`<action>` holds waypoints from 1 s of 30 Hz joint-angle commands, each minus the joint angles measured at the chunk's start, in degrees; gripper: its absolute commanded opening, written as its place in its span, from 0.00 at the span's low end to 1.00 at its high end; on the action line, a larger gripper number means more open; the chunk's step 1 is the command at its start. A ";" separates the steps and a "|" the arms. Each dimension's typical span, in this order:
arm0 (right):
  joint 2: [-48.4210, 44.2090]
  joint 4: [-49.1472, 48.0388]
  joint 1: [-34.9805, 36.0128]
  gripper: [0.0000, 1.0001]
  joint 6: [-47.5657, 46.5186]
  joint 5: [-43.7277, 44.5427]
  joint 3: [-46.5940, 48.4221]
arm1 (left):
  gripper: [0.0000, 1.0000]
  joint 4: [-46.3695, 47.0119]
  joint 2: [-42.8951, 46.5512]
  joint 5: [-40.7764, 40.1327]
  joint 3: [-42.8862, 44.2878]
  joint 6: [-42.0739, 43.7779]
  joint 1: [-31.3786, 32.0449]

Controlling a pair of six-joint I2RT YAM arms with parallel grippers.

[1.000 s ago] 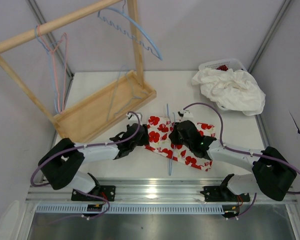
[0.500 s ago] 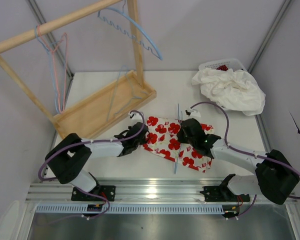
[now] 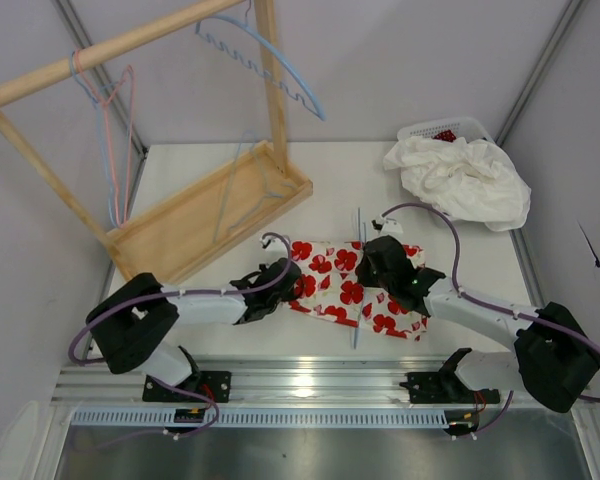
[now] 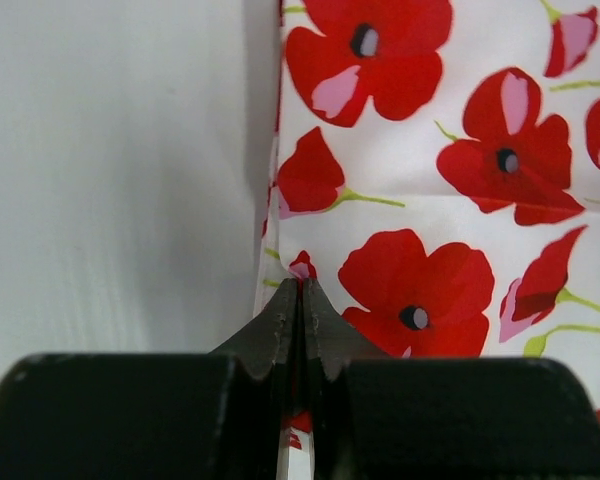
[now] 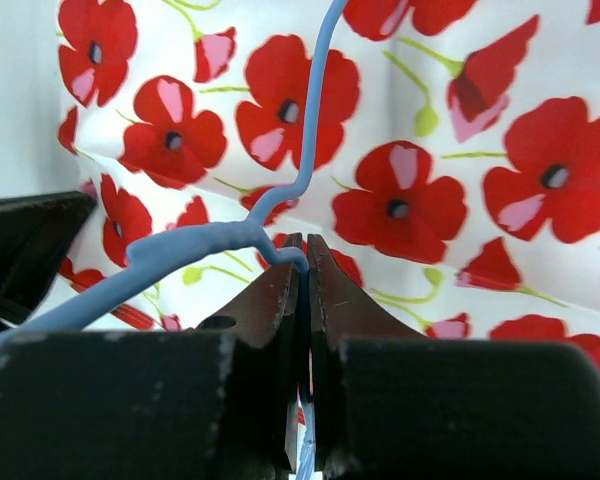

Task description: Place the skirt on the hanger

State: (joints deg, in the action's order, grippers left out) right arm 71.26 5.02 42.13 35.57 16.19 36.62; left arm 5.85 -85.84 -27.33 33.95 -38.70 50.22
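Note:
The skirt (image 3: pixel 342 290), white with red poppies, lies flat on the table in front of both arms. My left gripper (image 3: pixel 287 280) is at its left edge, and in the left wrist view the gripper (image 4: pixel 301 287) is shut on the skirt's hem (image 4: pixel 285 265). A thin blue hanger (image 3: pixel 357 290) lies across the middle of the skirt, running front to back. My right gripper (image 3: pixel 377 262) sits over it. Seen from the right wrist, the gripper (image 5: pixel 305 245) is shut on the hanger's wire (image 5: pixel 312 110) just above the skirt (image 5: pixel 480 150).
A wooden clothes rack (image 3: pixel 215 205) stands at the back left, with blue (image 3: pixel 275 75) and pink (image 3: pixel 120 120) hangers on its rail. A heap of white cloth (image 3: pixel 460 180) covers a white basket (image 3: pixel 442 130) at the back right. A metal rail (image 3: pixel 300 385) runs along the near edge.
My left gripper has shut on the skirt's left hem. The right gripper has carried the hanger to the right, over the skirt's middle.

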 commanded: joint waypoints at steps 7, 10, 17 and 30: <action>0.19 2.45 0.58 0.00 -2.62 -1.42 4.51 | 0.07 1.45 2.08 -0.70 -2.31 -9.55 4.54; -0.77 4.82 0.59 0.00 -3.05 -0.72 5.56 | 0.07 0.92 4.36 -2.02 -4.07 -10.95 4.63; -3.41 9.48 0.50 0.00 -6.48 -5.10 12.06 | 0.07 5.30 7.80 -1.58 -8.02 -10.52 7.00; -3.59 16.51 0.85 0.00 -7.97 -7.93 20.59 | 0.08 6.63 7.18 -2.02 -7.41 -12.54 11.13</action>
State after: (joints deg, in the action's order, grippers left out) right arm 68.07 18.81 42.68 28.88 7.09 52.64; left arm 10.61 -79.24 -27.90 25.98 -48.66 60.64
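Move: The left hand already pinches the skirt's left edge; the hanger's middle is some 15 cm to its right, 3 cm farther out and 4 cm higher, the skirt's middle about 13 cm right, level with it, and the wooden rack base's middle roughly 16 cm ahead and 16 cm left. The right hand keeps the hanger by its middle; the skirt's middle lies about 3 cm back, 2 cm left and 6 cm below it. Left drags the pinched skirt edge back about 6 cm and rightward; right raises the held hanger 9 cm. ##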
